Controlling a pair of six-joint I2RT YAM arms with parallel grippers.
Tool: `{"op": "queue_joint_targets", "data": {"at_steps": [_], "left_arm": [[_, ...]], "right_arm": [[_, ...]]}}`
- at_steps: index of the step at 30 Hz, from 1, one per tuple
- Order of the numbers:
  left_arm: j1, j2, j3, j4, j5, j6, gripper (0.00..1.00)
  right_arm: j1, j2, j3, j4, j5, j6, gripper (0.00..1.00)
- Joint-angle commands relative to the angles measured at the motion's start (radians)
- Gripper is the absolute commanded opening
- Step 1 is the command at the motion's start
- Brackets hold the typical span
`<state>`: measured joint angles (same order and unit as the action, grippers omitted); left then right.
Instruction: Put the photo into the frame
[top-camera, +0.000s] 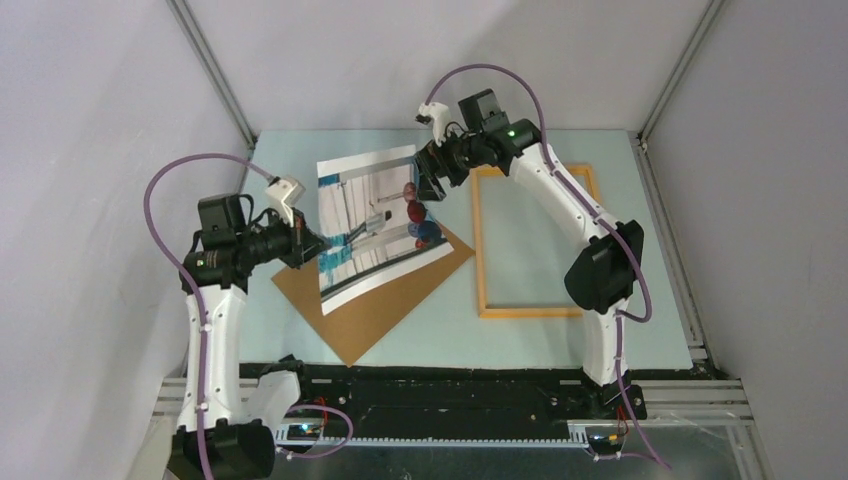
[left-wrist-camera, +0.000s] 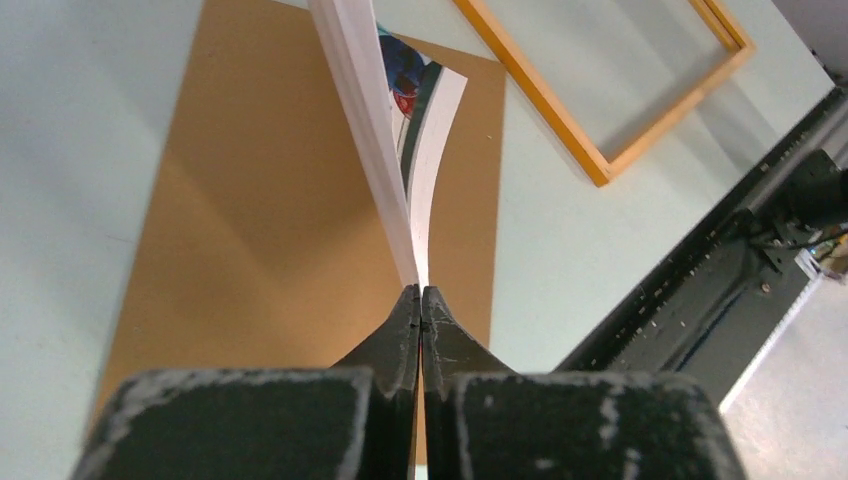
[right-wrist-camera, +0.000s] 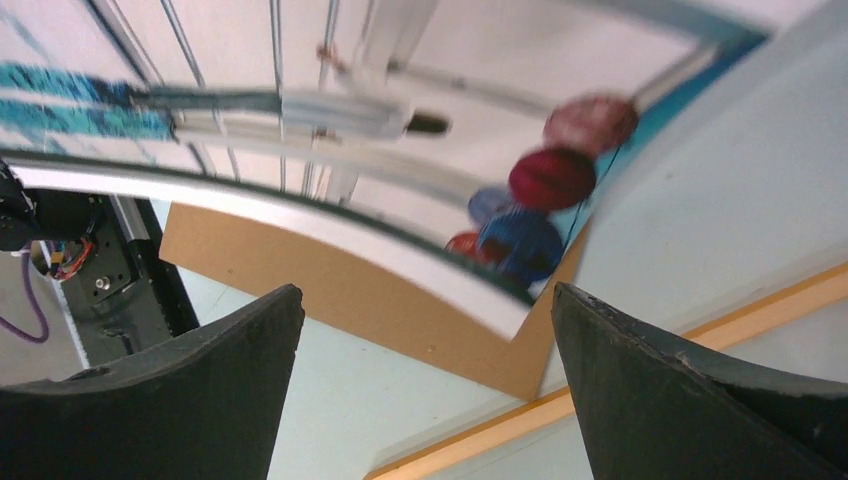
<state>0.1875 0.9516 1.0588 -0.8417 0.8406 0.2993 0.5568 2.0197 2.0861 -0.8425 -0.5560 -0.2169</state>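
Observation:
The photo (top-camera: 372, 215) is lifted and bowed above a brown backing board (top-camera: 365, 305). My left gripper (top-camera: 305, 246) is shut on its left edge. In the left wrist view the fingertips (left-wrist-camera: 421, 291) pinch the paper, and the photo (left-wrist-camera: 392, 150) curves away edge-on. My right gripper (top-camera: 426, 186) stands open at the photo's right edge, by the red and blue balls. In the right wrist view the photo (right-wrist-camera: 340, 110) fills the top, its corner just ahead of the right gripper (right-wrist-camera: 425, 296), with nothing between the fingers. The orange-yellow frame (top-camera: 479, 250) lies flat to the right.
The backing board (left-wrist-camera: 260, 200) lies at an angle on the pale green table, one corner close to the frame (left-wrist-camera: 537, 95). The frame's edge (right-wrist-camera: 470, 438) runs below my right fingers. A black rail (top-camera: 450, 385) runs along the near edge, and grey walls enclose the table.

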Motion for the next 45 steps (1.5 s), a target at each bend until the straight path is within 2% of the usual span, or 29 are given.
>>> {"op": "queue_joint_targets", "data": {"at_steps": [1, 8, 13, 27, 33, 39, 45], "left_arm": [[-0.035, -0.067, 0.020, -0.068, 0.000, 0.062, 0.00], [-0.038, -0.118, 0.048, -0.067, -0.005, 0.039, 0.00], [-0.043, -0.132, 0.053, -0.074, 0.032, 0.027, 0.00], [-0.177, -0.113, 0.164, -0.362, -0.114, 0.237, 0.00], [-0.243, -0.124, 0.205, -0.454, -0.150, 0.293, 0.00], [-0.267, -0.122, 0.251, -0.490, -0.156, 0.307, 0.00], [-0.276, -0.116, 0.277, -0.502, -0.158, 0.313, 0.00]], "right_arm": [[-0.009, -0.039, 0.105, -0.003, -0.029, -0.076, 0.98], [-0.038, -0.074, 0.007, 0.111, -0.023, 0.036, 0.97], [-0.078, -0.069, 0.010, 0.125, -0.066, 0.064, 0.97], [-0.057, -0.143, 0.020, -0.059, -0.193, -0.413, 0.98], [-0.013, -0.161, 0.023, -0.115, -0.202, -0.537, 0.98], [0.041, -0.161, 0.015, -0.176, -0.224, -0.611, 1.00], [0.104, -0.156, -0.001, -0.218, -0.219, -0.661, 0.97]]}}
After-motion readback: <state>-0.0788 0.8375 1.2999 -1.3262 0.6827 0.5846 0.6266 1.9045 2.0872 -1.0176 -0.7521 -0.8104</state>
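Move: The left hand pinches the photo's left edge; the photo's middle is about 12 cm right, 4 cm ahead, slightly lower, and the frame some 15 cm ahead, 44 cm right, 22 cm below. From the open right hand, the photo's middle is roughly 10 cm back, 7 cm left and 4 cm below; the brown board is 6 cm back, 12 cm left, and the frame 25 cm right, 1 cm ahead, both about 21 cm below. Left, still pinching, draws the photo back about 10 cm; right, open, edges forward, then back, twisting counter-clockwise. ##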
